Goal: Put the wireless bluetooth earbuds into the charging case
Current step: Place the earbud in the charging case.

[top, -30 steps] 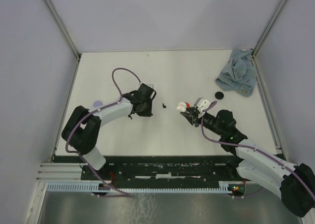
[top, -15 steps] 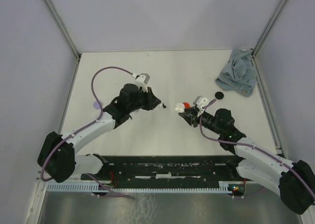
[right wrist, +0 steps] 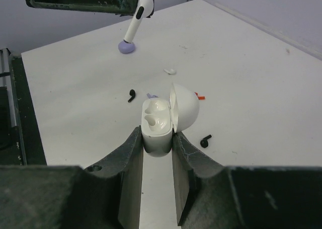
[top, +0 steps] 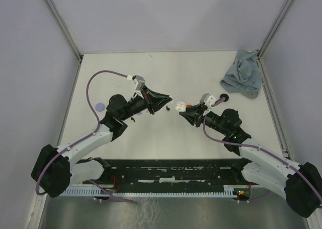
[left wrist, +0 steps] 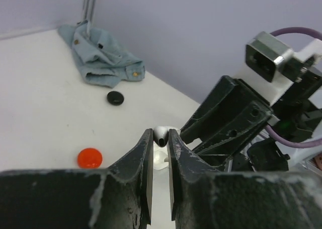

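Observation:
My right gripper (right wrist: 157,133) is shut on the white charging case (right wrist: 157,124), held above the table with its lid hinged open and both sockets empty. My left gripper (left wrist: 160,134) is shut on a white earbud (left wrist: 161,137) pinched at its fingertips. In the right wrist view that earbud (right wrist: 139,13) hangs stem down, up and to the left of the case. From above, the left gripper (top: 170,101) and the right gripper (top: 186,111) nearly meet at mid-table, with the case (top: 179,106) between them. Two black earbuds (right wrist: 131,94) (right wrist: 206,140) and a white one (right wrist: 170,71) lie on the table.
A crumpled blue cloth (top: 243,78) lies at the back right, a black disc (top: 224,97) just in front of it. A lilac disc (top: 100,106) sits at the left, a red disc (left wrist: 89,158) under the grippers. Small red and lilac bits (right wrist: 200,95) lie behind the case.
My left arm has risen from the table and swung right, bringing the white earbud up to the case. The right gripper has edged left with the case.

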Robot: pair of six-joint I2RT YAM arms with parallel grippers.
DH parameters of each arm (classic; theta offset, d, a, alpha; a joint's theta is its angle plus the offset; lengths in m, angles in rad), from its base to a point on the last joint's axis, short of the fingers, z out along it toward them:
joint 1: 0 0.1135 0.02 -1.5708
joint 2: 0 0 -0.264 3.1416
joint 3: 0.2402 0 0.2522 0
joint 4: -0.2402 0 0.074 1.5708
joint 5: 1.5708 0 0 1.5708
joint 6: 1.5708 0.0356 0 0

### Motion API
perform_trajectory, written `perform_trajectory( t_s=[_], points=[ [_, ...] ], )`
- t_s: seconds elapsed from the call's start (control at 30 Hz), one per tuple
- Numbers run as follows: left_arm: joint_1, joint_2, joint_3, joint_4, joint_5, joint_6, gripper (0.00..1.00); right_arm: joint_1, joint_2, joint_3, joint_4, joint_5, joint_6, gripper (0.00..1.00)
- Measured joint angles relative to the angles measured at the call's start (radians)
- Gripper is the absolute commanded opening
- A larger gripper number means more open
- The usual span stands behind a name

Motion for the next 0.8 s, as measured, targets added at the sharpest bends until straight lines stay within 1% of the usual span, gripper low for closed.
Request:
perform_trajectory(
  t_s=[0.17, 0.37, 0.6, 0.8],
  points=[
    [-0.008, 0.0, -0.036, 0.159, 0.067, 0.0, 0.08, 0.0, 0.002, 0.011, 0.046, -0.025, 0.037, 0.02],
    [-0.021, 0.003, -0.061, 0.251, 0.098, 0.0, 0.08, 0.0, 0.007, 0.022, 0.097, -0.06, 0.079, 0.02],
    [-0.039, 0.011, -0.061, 0.298, 0.097, 0.009, 0.08, 0.0, 0.021, 0.034, 0.152, -0.097, 0.124, 0.02],
    [-0.046, 0.034, -0.063, 0.3, 0.096, 0.034, 0.07, 0.0, 0.022, 0.036, 0.188, -0.119, 0.154, 0.02]
  ],
)
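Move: From the left gripper, which already holds a white earbud, the open charging case in the right gripper lies about 6 cm to the right, 2 cm back and 5 cm lower. On the table some 27 cm below are the red disc, about 8 cm ahead and 9 cm right, and a black earbud, roughly 7 cm ahead and 1 cm left. From the right gripper the held earbud is about 7 cm left, 4 cm ahead and 6 cm above. Raise the case about 5 cm with the right gripper, easing it some 2 cm back and left and tipping its fingertips up about 10 degrees, to meet the earbud. Meanwhile bring the left gripper about 3 cm back and a little up and right, fingertips tilting up some 10 degrees and swinging clockwise, sinking slightly at the end to put the stem to the case's well. Keep both grips. ##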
